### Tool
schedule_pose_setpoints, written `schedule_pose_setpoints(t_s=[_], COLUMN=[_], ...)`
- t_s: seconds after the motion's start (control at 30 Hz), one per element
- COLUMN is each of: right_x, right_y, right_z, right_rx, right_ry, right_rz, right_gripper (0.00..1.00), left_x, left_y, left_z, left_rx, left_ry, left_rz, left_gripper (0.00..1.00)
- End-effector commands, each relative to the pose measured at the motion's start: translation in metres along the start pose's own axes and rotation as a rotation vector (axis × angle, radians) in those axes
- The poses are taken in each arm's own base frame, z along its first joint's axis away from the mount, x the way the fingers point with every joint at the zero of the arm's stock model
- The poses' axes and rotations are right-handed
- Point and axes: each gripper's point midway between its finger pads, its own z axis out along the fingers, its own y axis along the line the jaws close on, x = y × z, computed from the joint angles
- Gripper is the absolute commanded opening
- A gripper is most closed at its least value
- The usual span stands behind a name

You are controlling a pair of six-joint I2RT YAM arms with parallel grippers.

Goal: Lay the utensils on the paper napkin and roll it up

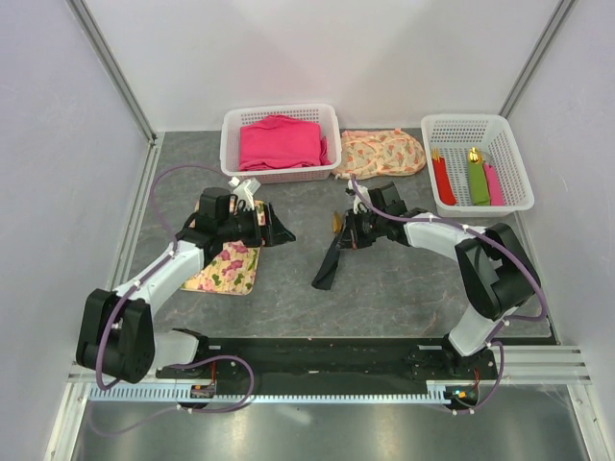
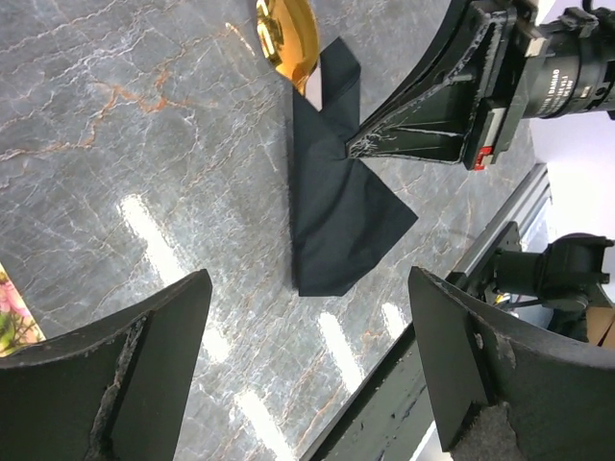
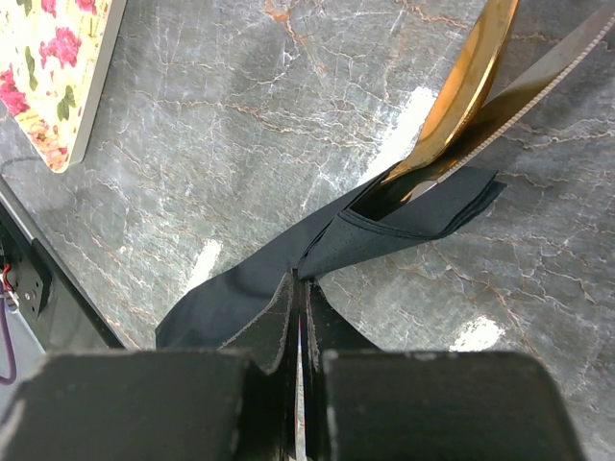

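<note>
The black paper napkin (image 1: 329, 264) (image 2: 336, 221) (image 3: 240, 288) lies folded into a narrow wrap on the grey table. Two utensils poke out of its far end: a gold spoon head (image 2: 285, 34) (image 3: 466, 91) and a serrated knife blade (image 3: 538, 82). My right gripper (image 1: 342, 238) (image 3: 306, 279) is shut, pinching the napkin's folded edge at its tips, and the paper puckers toward that spot. To the left, my left gripper (image 1: 283, 233) (image 2: 307, 279) stands wide open above the table, pointing at the napkin and holding nothing.
A floral mat (image 1: 226, 269) (image 3: 58, 67) lies under the left arm. At the back stand a white basket (image 1: 231, 144) with pink cloth, a floral cloth (image 1: 380, 152), and a second white basket (image 1: 480, 120) with red, green and pink rolls. A black rail (image 1: 317, 355) runs along the near edge.
</note>
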Motion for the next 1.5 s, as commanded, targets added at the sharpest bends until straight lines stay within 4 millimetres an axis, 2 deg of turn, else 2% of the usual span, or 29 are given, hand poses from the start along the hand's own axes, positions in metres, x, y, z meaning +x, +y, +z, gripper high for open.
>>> schedule_pose_setpoints(t_s=[0.0, 0.37, 0.73, 0.87, 1.07, 1.17, 1.33, 1.47], right_x=[-0.028, -0.04, -0.055, -0.07, -0.087, -0.094, -0.098, -0.099], right_y=[0.02, 0.034, 0.061, 0.079, 0.11, 0.128, 0.16, 0.183], right_z=[-0.011, -0.023, -0.046, -0.062, -0.091, -0.105, -0.125, -0.142], right_rx=[-0.061, -0.094, -0.164, -0.204, -0.258, -0.282, -0.331, -0.37], right_ry=[-0.083, -0.116, -0.173, -0.221, -0.288, -0.318, -0.347, -0.371], right_rz=[-0.083, -0.126, -0.199, -0.259, -0.333, -0.368, -0.428, -0.501], right_gripper=[0.0, 0.0, 0.0, 0.0, 0.0, 0.0, 0.0, 0.0], left_x=[-0.024, -0.025, -0.022, -0.026, -0.014, -0.015, -0.024, -0.034], left_y=[-0.012, -0.015, -0.03, -0.043, -0.059, -0.074, -0.094, -0.105], left_z=[0.001, 0.009, -0.003, -0.013, -0.029, -0.04, -0.054, -0.064], left_rx=[0.091, 0.175, 0.29, 0.354, 0.46, 0.527, 0.598, 0.613], left_ry=[-0.071, -0.066, -0.109, -0.172, -0.218, -0.269, -0.305, -0.317], left_rz=[0.105, 0.078, 0.118, 0.216, 0.315, 0.393, 0.432, 0.398], left_gripper=[0.9, 0.86, 0.85, 0.85, 0.86, 0.88, 0.88, 0.88])
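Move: The black napkin roll is already pinched in the right fingers, its middle about 3 cm back, 2 cm left and 3 cm below them, with the gold spoon's bowl sticking out some 5 cm ahead and 2 cm left of that hand, about level with it. From the open left hand the roll lies roughly 13 cm right, 4 cm back and 10 cm lower; the floral board is some 10 cm to its left, 1 cm back and 13 cm below. The napkin roll, spoon still tucked in, is carried up by the right hand, slow at first and then faster, about 18 cm, drifting slightly left and back while the fingers stay shut and tip some 30 degrees towards level. The left hand, wide open and touching nothing, edges forward, then back and up about 8 cm, its fingers swinging up to point nearly level towards the roll. ##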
